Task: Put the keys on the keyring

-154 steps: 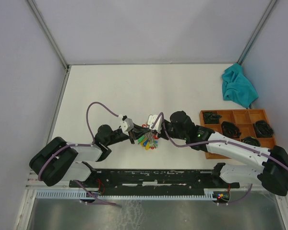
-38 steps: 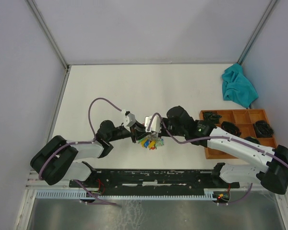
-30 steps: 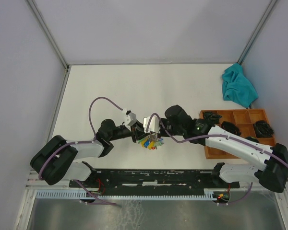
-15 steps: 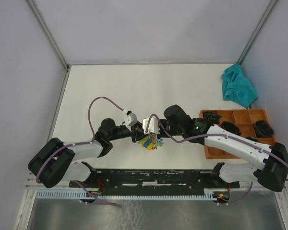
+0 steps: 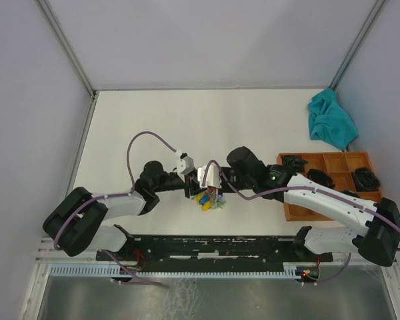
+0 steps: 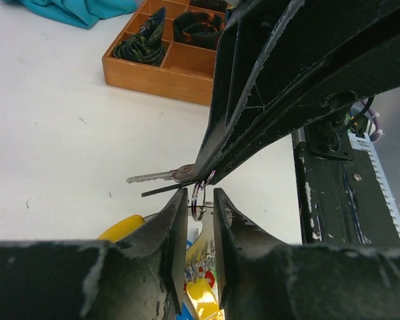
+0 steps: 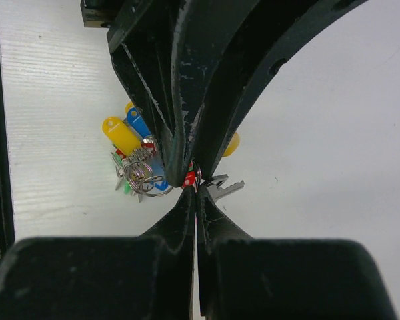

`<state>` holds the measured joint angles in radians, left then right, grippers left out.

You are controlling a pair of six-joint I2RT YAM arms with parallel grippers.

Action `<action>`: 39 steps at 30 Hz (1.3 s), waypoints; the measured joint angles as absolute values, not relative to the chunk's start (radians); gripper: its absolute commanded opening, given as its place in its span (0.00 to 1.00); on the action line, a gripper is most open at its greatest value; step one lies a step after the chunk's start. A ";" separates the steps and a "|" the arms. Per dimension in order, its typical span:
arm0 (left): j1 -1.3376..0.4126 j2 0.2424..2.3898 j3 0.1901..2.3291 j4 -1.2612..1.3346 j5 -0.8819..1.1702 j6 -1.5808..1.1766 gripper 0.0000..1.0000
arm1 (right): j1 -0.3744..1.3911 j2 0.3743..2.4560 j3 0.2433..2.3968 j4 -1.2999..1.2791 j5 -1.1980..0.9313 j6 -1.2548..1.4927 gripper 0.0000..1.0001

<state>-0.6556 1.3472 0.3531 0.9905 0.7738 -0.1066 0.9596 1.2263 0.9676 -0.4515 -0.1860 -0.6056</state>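
Note:
The keyring [image 5: 211, 202] hangs as a bunch of yellow, blue, red and green tags between the two arms at the table's near middle. My right gripper [image 7: 195, 190] is shut on a silver key [image 7: 225, 189]; the key's blade [image 6: 152, 177] points away and its head shows beside the fingertips. My left gripper [image 6: 200, 198] meets it tip to tip, its jaws a narrow gap apart. A small silver ring [image 6: 198, 197] stands edge-on in that gap, with the tags [image 6: 203, 297] hanging below. I cannot tell whether the ring touches the pads. A wire ring [image 7: 145, 179] shows beside the left fingers [image 7: 177, 100].
A wooden tray [image 5: 320, 155] with dark items in its compartments stands at the right, under the right forearm. A teal cloth [image 5: 331, 121] lies at the far right edge. A black rail [image 5: 213, 247] runs along the near edge. In the left wrist view the tray [image 6: 161, 73] is behind the jaws.
Over the last seconds the right gripper has crept left and the left wrist has edged right, so the two tips now meet over the bunch of tags.

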 measured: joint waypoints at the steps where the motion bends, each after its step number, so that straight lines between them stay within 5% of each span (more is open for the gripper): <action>1: -0.656 1.354 0.359 0.987 0.783 -0.107 0.23 | 0.960 1.226 0.968 -0.454 -0.186 -0.606 0.01; 7: -0.652 1.382 0.384 0.971 0.817 -0.107 0.03 | 0.960 1.226 0.968 -0.471 -0.183 -0.607 0.01; 39: -0.636 1.316 0.310 1.021 0.750 -0.108 0.03 | 0.973 1.193 0.836 -0.287 -0.127 -0.491 0.01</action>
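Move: Just off the parted left fingertips, about 1 cm to their right and level with them, sits the thin wire of the keyring; from the closed right fingertips it is some 1 cm to the left, level. The bare key sticks out roughly 2 cm ahead of the right fingertips. The bunch of coloured tags hangs about 4 cm back from the right fingertips and 5 cm below, roughly level with them left to right. Closing its part-open fingers, the left hand pinches the keyring wire beside the right fingertips, then lifts about 1 cm, sinks back and eases some 1.5 cm left. The right hand, still shut on the wire and key, draws about 1.5 cm right, away from the left hand, then returns left while sinking 2 cm, turning slightly. ##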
